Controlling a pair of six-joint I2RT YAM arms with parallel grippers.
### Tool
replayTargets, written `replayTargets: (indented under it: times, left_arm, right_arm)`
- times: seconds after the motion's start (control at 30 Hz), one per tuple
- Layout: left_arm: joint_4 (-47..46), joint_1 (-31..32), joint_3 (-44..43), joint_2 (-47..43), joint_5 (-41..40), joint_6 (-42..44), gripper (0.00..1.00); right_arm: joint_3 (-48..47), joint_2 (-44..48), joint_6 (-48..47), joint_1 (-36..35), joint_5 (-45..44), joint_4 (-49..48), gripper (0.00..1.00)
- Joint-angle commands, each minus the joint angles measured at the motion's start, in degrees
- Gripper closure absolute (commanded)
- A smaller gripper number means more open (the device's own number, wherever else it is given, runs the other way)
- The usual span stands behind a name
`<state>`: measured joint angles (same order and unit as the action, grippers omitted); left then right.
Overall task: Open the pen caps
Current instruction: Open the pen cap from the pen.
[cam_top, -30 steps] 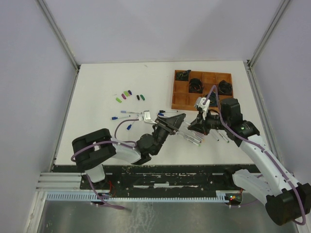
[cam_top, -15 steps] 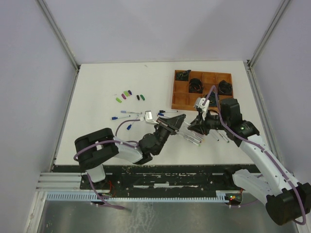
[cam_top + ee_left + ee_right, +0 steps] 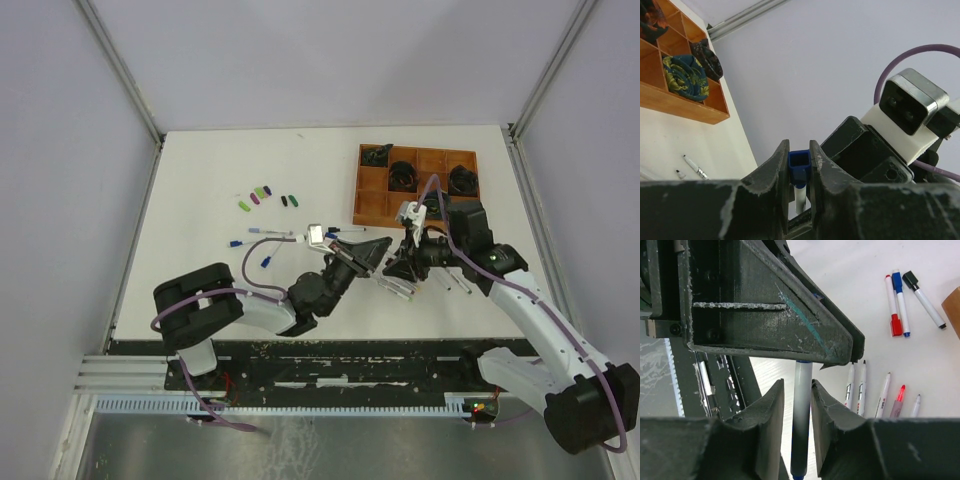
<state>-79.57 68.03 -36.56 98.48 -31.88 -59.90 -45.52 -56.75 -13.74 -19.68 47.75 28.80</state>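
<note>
My left gripper (image 3: pixel 800 150) is shut on a pen at its blue cap (image 3: pixel 800 164), the white barrel running down between the fingers. It meets my right gripper (image 3: pixel 398 262) tip to tip above the table's middle right. The same pen's grey-white barrel (image 3: pixel 802 420) passes between the right gripper's (image 3: pixel 797 390) fingers with a thin gap on each side, so those jaws are open. A left finger (image 3: pixel 790 325) covers the pen's upper end. Several loose pen caps (image 3: pixel 262 195) lie at the far left.
A brown compartment tray (image 3: pixel 415 212) with dark rolled items stands at the back right. Capped red, blue and black pens (image 3: pixel 901 302) and several uncapped pens (image 3: pixel 862 385) lie under the grippers. More pens (image 3: pixel 255 240) lie left of the left arm.
The right jaws have come apart off the barrel. The left gripper has shifted slightly toward the right one, still holding the pen.
</note>
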Motion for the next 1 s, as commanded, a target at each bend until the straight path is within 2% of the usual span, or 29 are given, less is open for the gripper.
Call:
replayTargets:
  times: [0.0, 0.23, 0.3, 0.33, 0.4, 0.43, 0.53, 0.67, 0.87, 0.97]
  left_arm:
    - [-0.23, 0.43, -1.85, -1.92, 1.41, 4.37, 0.97]
    - [2.70, -0.19, -1.88, -2.25, 1.90, 4.55, 0.97]
    - [2.67, -0.64, -1.70, -2.15, 2.59, 4.06, 0.97]
    - [2.53, -0.82, -1.66, -2.10, 2.70, 3.81, 0.97]
    - [1.85, -1.41, -1.72, -2.18, 3.49, 3.72, 0.97]
    - [1.88, -1.86, -1.76, -2.41, 3.95, 3.58, 0.97]
    - [1.98, -4.84, -1.19, -4.27, 3.92, 2.55, 0.97]
    - [6.38, -13.16, -0.83, -10.38, 2.59, 1.87, 0.97]
    - [13.04, -21.71, -2.62, -16.89, -4.74, -4.33, 0.97]
    - [15.87, -22.78, -2.99, -18.78, -8.67, -7.84, 0.97]
  right_arm:
    - [-2.43, 0.28, 0.29, 0.26, 0.08, 0.02, 0.67]
    - [-2.99, 1.44, 0.82, 0.28, 1.03, -0.18, 0.63]
    - [-2.91, 1.35, 0.77, 0.26, 0.97, -0.10, 0.65]
    - [-2.93, 1.13, 0.62, 0.26, 0.99, 0.00, 0.72]
    - [-3.25, 0.39, -0.14, 0.22, 1.45, 0.73, 0.96]
    - [-3.70, 0.04, -0.97, 0.27, 1.82, 1.83, 0.98]
    - [-4.65, -0.11, -2.71, 0.26, 2.05, 3.95, 0.98]
    - [-4.80, -1.88, -2.49, 0.25, 1.43, 4.80, 0.98]
    - [-5.67, -4.77, -4.20, -1.01, 1.13, 6.71, 0.98]
    - [-5.42, -4.23, -3.70, -1.05, 1.44, 6.12, 0.98]
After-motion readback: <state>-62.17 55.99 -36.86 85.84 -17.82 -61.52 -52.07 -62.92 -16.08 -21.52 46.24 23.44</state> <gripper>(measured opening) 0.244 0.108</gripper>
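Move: Between the right hand's parted fingers lies the pen's white body, its middle about at the hand point. The pen's blue cap, still in the left jaws, is some 5 cm to the left of the right hand, 2 cm ahead and 3 cm above. Uncapped pens lie roughly 4 cm ahead, 1 cm to the left and 16 cm below; the red marker about 12 cm ahead and 14 cm to the left, equally low. From the left hand the pen body is some 5 cm to its right, 2 cm back and 3 cm lower. Closing its fingers round the white barrel, the right hand pinches the pen while the left keeps its grip on the blue cap, sinking about a centimetre. Both then head forward, left and up: the left hand pulls away faster and more to the left, roughly 6 cm with the cap, while the right carries the body about 5 cm, mostly forward and up, tilting slightly. ##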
